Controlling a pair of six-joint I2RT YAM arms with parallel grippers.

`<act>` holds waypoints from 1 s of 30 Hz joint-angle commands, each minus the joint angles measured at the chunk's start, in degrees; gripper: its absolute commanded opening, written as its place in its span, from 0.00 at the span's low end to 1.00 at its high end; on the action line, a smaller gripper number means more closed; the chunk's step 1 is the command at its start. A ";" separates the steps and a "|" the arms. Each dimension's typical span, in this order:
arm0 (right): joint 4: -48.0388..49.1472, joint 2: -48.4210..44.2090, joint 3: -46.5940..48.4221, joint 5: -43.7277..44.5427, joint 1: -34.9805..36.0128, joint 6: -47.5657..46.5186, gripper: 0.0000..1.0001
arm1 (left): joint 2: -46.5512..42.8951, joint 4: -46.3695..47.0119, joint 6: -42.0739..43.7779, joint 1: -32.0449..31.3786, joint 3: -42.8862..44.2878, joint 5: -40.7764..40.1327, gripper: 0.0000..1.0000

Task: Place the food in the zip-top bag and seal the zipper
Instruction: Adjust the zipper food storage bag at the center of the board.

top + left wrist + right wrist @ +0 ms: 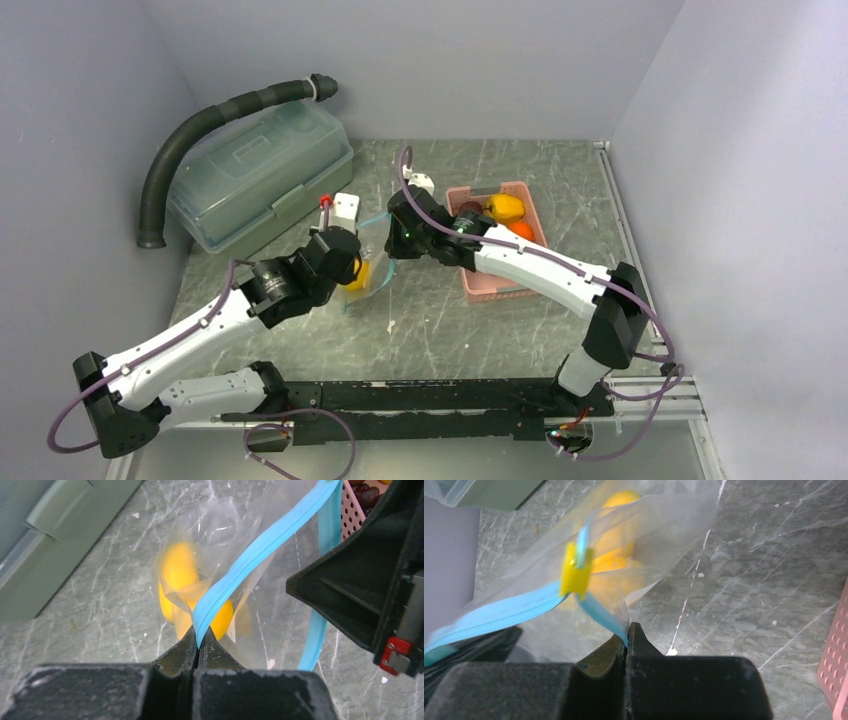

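The clear zip-top bag (372, 285) hangs between both grippers just above the table, left of the basket. At least two yellow-orange fruits lie inside it. My left gripper (199, 642) is shut on the teal-blue zipper (260, 550) at one side of the mouth. My right gripper (626, 636) is shut on the other side of the zipper (599, 611), a little past the yellow slider (575, 572). The mouth gapes between the two strips. More food stays in the pink basket (495, 285): a yellow fruit (506, 207), an orange one (520, 229) and dark grapes (367, 495).
A translucent grey-green lidded box (260, 175) stands at the back left with a black ribbed hose (200, 130) curving over it. Grey walls close in the table on three sides. The right arm's black body (370, 580) hangs close beside the left gripper.
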 commanded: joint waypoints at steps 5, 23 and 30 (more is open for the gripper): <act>1.60 3.36 5.28 -10.18 -3.07 -1.76 0.00 | 2.83 -14.38 -1.43 -0.40 14.02 -2.57 0.00; 2.01 2.64 -2.37 -12.75 -5.54 -3.74 0.12 | 9.73 -13.75 -5.16 -0.40 11.04 1.41 0.00; 0.70 -2.76 -4.10 -9.58 -5.54 -4.22 0.36 | 10.54 -13.99 -3.49 -0.34 13.43 0.77 0.00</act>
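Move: The yellow food in the hanging bag lies about 4 cm ahead of the left hand, 1 cm to its left and 12 cm below; from the right hand it is 3 cm ahead, 8 cm left and 12 cm below. Both hands already pinch the blue zipper. The pink basket stands some 20 cm right of the right hand and 7 cm ahead, about 14 cm lower. Left hand, still pinching, rises 5 cm, then lowers 6; right sinks about 6 towards the board, opening off the zipper. ##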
